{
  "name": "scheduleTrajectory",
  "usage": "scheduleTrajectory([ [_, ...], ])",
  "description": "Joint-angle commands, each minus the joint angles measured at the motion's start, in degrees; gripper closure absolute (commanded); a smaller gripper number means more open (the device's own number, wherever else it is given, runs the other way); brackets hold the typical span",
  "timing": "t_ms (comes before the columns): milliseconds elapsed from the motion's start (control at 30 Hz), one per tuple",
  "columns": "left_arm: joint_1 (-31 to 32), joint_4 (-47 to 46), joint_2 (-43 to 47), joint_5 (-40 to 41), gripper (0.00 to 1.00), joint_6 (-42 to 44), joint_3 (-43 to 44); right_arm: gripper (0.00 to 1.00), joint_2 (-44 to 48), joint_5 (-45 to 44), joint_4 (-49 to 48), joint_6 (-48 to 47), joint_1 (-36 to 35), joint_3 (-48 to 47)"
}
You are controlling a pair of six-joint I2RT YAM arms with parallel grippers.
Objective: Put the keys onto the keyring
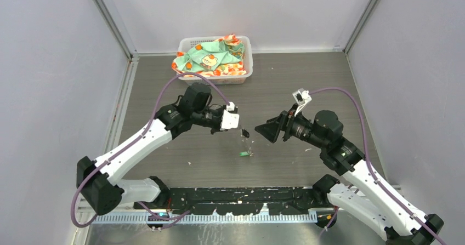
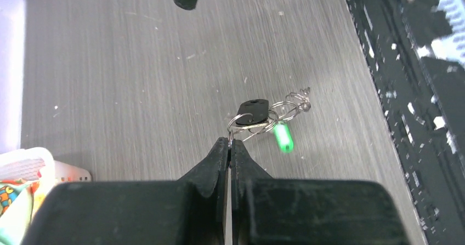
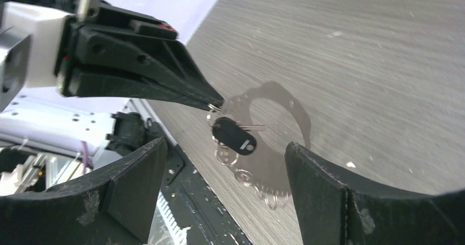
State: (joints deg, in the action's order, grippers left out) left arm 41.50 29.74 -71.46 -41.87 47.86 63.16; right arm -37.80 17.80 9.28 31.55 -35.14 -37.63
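My left gripper [image 1: 240,129] [image 2: 230,141] is shut on the keyring [image 2: 245,125], a thin silver wire ring, and holds it above the table. The black-headed key [image 2: 255,111] [image 3: 234,136] [image 1: 245,131] sits on that ring. A short string of small silver rings [image 3: 257,183] runs down from it to the green-headed key [image 2: 283,137] [image 1: 243,154], which looks blurred. My right gripper [image 1: 262,130] [image 3: 226,145] stands open just right of the keys, its fingers [image 3: 137,174] on either side of the black key and apart from it.
A white basket [image 1: 248,43] [image 2: 33,160] holding a green patterned cloth stands at the back of the table. The black base rail [image 1: 241,195] [image 2: 417,91] runs along the near edge. Grey walls close in both sides.
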Motion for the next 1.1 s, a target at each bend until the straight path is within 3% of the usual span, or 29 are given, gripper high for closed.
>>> scheduleTrajectory([
  [0, -0.01, -9.09, 5.67, -0.65, 1.0, -14.81, 3.08, 0.16, -0.81, 8.18, -4.12, -2.59, 0.12, -6.52],
  [233, -0.01, -14.24, 11.68, 1.32, 1.0, -25.38, 2.88, 0.18, -5.75, 15.01, -3.04, -3.82, 0.07, -14.47],
  [567, -0.01, -17.79, 15.21, 4.56, 1.0, -36.84, 2.96, 0.35, -13.2, 23.61, -9.01, 0.96, -0.01, -19.37],
  [767, -0.01, -19.93, 15.06, 8.95, 1.0, -45.1, 3.04, 0.4, -14.63, 23.85, -11.88, 0.85, -0.53, -20.43],
  [867, -0.01, -19.96, 14.87, 9.52, 1.0, -46.35, 3.14, 0.47, -16.04, 23.16, -11.04, -0.2, -0.89, -21.71],
  [1067, -0.01, -19.62, 14.69, 10.24, 1.0, -46.71, 3.24, 0.56, -19.46, 19.23, -2.65, -5.83, -3.33, -27.06],
])
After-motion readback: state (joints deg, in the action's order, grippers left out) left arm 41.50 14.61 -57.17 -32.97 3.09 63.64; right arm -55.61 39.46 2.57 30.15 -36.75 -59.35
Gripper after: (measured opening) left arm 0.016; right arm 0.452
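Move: The black key hangs close to the left fingertips, which already pinch its small ring; from the left hand it is about 2 cm back, 2 cm right and 3 cm down. The open right hand has the key about 7 cm to its left, 1 cm ahead and 4 cm down. From the right hand, the silver keyring plate hangs level fore and aft, 6 cm left and 10 cm down, and the green tag some 2 cm back, 7 cm left and 14 cm down. Both hands rise some 12 cm, the right also going left towards the black key, its fingers half closing. ##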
